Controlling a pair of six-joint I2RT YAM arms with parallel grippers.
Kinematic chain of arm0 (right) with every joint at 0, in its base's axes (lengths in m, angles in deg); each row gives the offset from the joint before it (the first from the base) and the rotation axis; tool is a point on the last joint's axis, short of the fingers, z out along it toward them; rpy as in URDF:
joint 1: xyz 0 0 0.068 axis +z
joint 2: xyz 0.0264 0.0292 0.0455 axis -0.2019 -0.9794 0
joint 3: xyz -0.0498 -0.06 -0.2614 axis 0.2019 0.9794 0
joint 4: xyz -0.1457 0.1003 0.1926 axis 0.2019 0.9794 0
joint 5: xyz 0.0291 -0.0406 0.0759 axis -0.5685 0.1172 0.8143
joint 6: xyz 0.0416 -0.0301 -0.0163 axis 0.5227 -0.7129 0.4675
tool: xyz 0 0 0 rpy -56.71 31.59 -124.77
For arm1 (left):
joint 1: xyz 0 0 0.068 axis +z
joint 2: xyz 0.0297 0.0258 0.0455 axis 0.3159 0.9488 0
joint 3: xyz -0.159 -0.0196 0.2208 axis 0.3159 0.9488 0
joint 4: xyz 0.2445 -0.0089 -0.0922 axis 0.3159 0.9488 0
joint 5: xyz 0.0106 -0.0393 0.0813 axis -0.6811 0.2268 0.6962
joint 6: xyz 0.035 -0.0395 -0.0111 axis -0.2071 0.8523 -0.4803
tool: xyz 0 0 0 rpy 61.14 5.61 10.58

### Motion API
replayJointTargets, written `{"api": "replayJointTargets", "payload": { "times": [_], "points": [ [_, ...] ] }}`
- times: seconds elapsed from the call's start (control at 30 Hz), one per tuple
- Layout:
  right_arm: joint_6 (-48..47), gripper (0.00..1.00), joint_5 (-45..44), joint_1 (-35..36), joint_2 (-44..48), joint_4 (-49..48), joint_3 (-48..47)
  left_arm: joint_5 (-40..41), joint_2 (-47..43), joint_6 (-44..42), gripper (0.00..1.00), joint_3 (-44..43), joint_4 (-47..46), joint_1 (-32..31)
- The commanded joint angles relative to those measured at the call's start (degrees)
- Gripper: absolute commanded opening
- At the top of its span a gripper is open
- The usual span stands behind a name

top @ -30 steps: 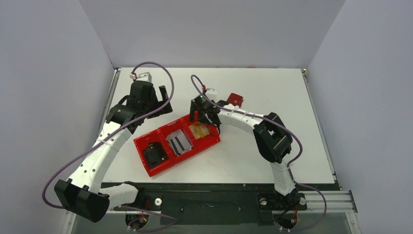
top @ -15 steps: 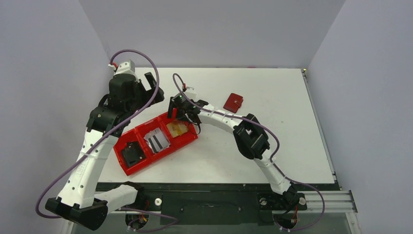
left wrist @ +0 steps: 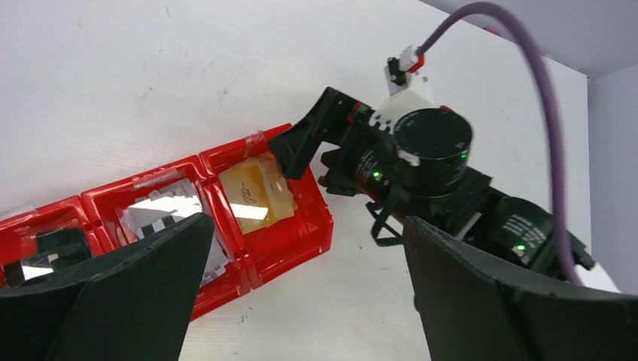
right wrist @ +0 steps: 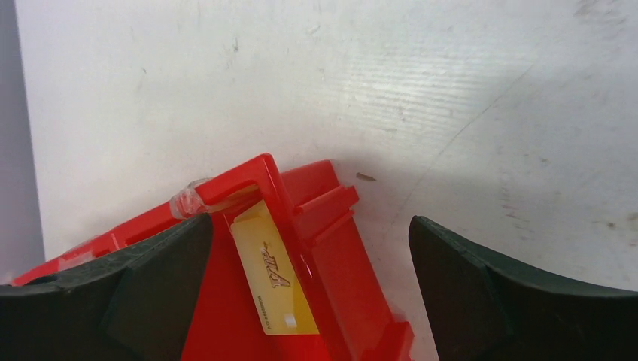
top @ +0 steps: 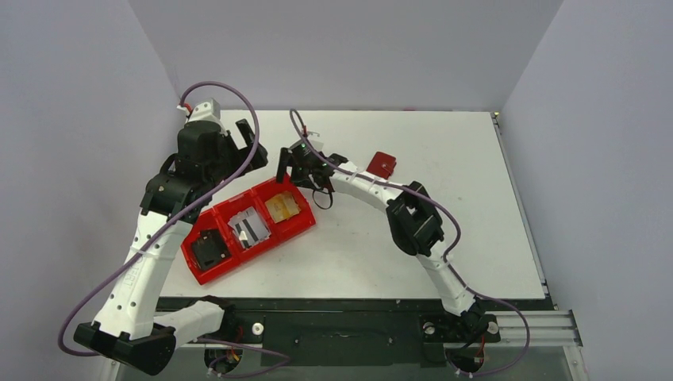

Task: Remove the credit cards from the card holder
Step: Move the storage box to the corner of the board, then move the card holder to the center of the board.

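Note:
The card holder [top: 382, 164], small and dark red, lies closed on the white table behind the right arm. Gold credit cards [top: 280, 207] lie in the right end compartment of a bright-red tray [top: 214, 274]. They also show in the left wrist view [left wrist: 254, 192], and one gold card [right wrist: 274, 282] shows in the right wrist view. My right gripper [top: 292, 168] hangs open at the tray's far right corner [right wrist: 263, 169], holding nothing [right wrist: 308, 219]. My left gripper [top: 248, 147] is open behind the tray and empty [left wrist: 305, 223], looking down on the right gripper [left wrist: 305, 143].
The tray's middle compartment holds black-and-white striped cards [top: 248, 228], and its left one holds a black object [top: 209, 248]. Grey walls close in the table on the left, back and right. Purple cables loop over both arms.
The red tray has slid left. My right gripper moved left with it. The left arm rose.

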Motion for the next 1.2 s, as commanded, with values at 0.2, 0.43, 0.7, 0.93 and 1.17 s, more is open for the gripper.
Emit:
{"api": "replayJointTargets", "payload": {
  "times": [0.2, 0.43, 0.7, 0.93, 1.17],
  "points": [
    [-3.0, 0.98, -4.4, -10.4, 17.8, 0.6, 9.1, -0.9, -0.9, -0.5, 0.97, 0.1, -1.5, 0.5],
    [-6.4, 0.95, -12.5, -17.6, 20.9, 6.3, 14.7, -2.5, -0.7, -0.6, 0.97, 4.4, -3.2, 0.6],
    [-8.4, 0.87, -16.1, -22.8, 18.1, 9.6, 17.0, -4.4, -0.3, -0.3, 0.97, 7.5, -4.9, 0.6],
    [-9.3, 0.74, -15.9, -24.7, 13.0, 9.8, 14.1, -4.8, 0.0, -0.6, 0.97, 8.5, -5.0, 0.6],
    [-9.2, 0.61, -15.2, -26.1, 9.2, 10.3, 9.9, -5.0, -0.1, -0.6, 0.97, 9.0, -4.9, 0.6]
  ]
}}
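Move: Some 28 cm to the right of the right hand and about 11 cm ahead lies the red card holder, roughly 6 cm lower. The hand's open fingers stand at the storage box's right wall near its far corner; the middle of the box is about 12 cm back and 12 cm left, with the yellow cards some 6 cm back and 3 cm left. From the high left hand, the holder is around 36 cm right, 18 cm ahead and 32 cm down. Lifting about 10 cm off the box wall, the right hand swings some 30 cm right and 9 cm forward in an arc, then sinks low over the card holder. It turns clockwise and tips its fingers more steeply down as they close by about a third, with no grip on the holder visible. The left hand, open and empty, sinks some 6 cm above the box. ##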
